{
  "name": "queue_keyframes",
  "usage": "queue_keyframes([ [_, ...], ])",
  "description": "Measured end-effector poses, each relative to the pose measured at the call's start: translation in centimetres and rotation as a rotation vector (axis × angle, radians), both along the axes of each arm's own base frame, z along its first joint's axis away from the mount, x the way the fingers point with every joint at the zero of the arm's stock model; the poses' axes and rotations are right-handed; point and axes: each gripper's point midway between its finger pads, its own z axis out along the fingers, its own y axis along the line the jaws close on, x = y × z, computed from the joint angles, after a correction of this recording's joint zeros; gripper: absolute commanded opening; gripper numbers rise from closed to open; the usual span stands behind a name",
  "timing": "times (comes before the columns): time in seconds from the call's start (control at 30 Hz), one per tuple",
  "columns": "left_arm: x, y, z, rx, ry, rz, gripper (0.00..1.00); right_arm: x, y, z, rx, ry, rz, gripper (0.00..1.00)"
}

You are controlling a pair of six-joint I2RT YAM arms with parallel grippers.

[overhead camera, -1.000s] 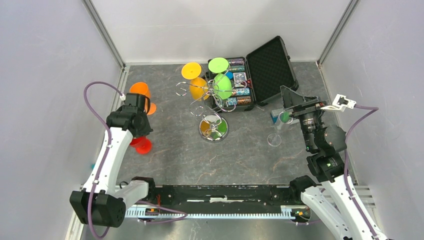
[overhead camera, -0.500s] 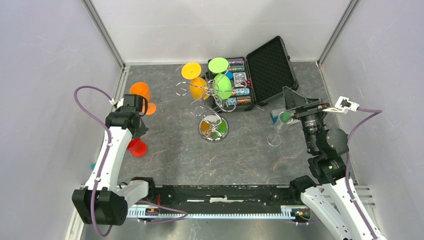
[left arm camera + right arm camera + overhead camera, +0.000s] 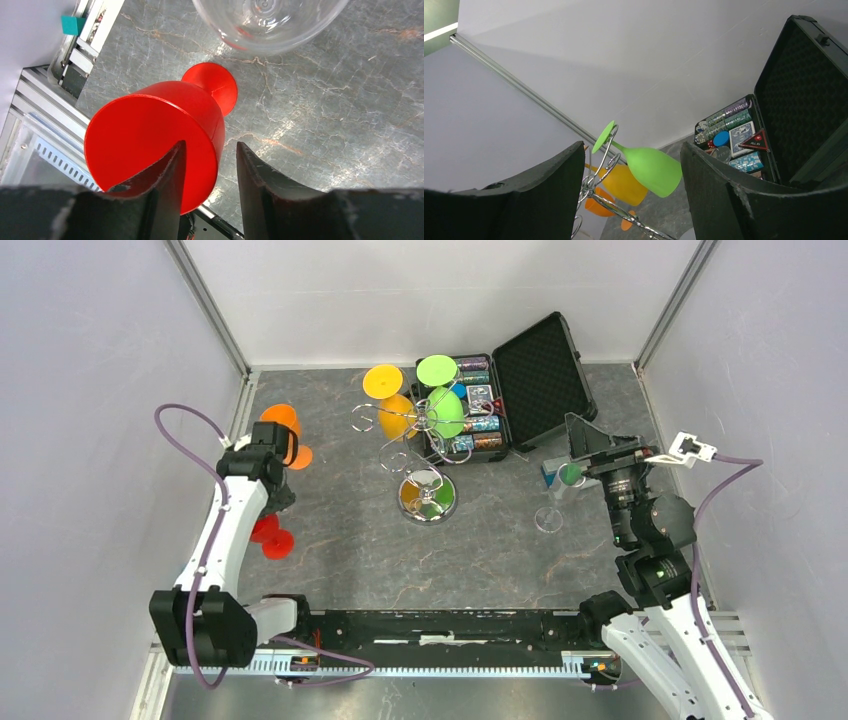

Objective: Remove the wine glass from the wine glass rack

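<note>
The chrome wine glass rack (image 3: 427, 445) stands mid-table on its mirrored disc base. A green wine glass (image 3: 446, 410) and a yellow one (image 3: 396, 412) hang from its wire arms. A red wine glass (image 3: 270, 536) stands on the table at the left. My left gripper (image 3: 272, 506) hovers just above it, open. In the left wrist view the red wine glass (image 3: 155, 140) lies under the left finger (image 3: 167, 185), ungripped. My right gripper (image 3: 574, 452) is open wide right of the rack, and the green wine glass (image 3: 651, 167) shows between its fingers at a distance.
An open black case (image 3: 510, 390) of chips and cards sits behind the rack. An orange glass (image 3: 282, 426) stands at the far left, a clear-footed glass (image 3: 549, 518) under my right gripper. A clear bowl (image 3: 270, 20) shows beside the red glass. Side walls are close.
My left gripper has gone from shut to open, letting go of the red glass, which has shifted slightly toward the near left. The right arm has hardly moved.
</note>
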Motion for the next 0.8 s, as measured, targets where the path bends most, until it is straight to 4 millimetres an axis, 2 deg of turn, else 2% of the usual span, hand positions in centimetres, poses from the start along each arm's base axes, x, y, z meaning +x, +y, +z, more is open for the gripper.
queue_keyframes([
  [0.2, 1.0, -0.1, 2.0, -0.007, -0.046, -0.005, 0.62, 0.4, 0.3, -0.5, -0.009, 0.017, 0.007, 0.75],
  [0.37, 1.4, -0.4, 4.5, -0.021, -0.106, -0.019, 0.72, 1.3, 1.3, -1.7, -0.037, 0.067, 0.038, 0.74],
  [0.5, 1.5, -0.5, 7.3, -0.026, -0.187, -0.037, 0.81, 2.7, 3.1, -2.4, -0.078, 0.127, 0.105, 0.73],
  [0.6, 1.7, -1.0, 9.2, -0.041, -0.249, -0.084, 0.98, 3.9, 4.9, -1.8, -0.111, 0.153, 0.17, 0.72],
  [0.8, 3.5, -3.7, 13.3, -0.137, -0.425, -0.248, 1.0, 6.7, 8.1, -0.5, -0.182, 0.196, 0.286, 0.69],
])
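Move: Around its rim, the just-placed red glass stands some 4 cm left, 2 cm back of the left hand, a clear glass about 8 cm ahead and 2 cm left. For that hand, the green glass on the rack is about 17 cm ahead, 31 cm right and 12 cm higher. From the right hand, it is 14 cm ahead, 20 cm left and 12 cm lower; the yellow glass hangs 9 cm farther left, level with it. Rising about 13 cm off the red glass's rim, the left hand spreads its half-open fingers fully, then eases forward and right towards the rack, its fingertips swinging up some 25 degrees. The right hand, fingers still wide, sweeps left and forward about 10 cm towards the green glass after a shallow dip, turning counter-clockwise and tipping down slightly. ##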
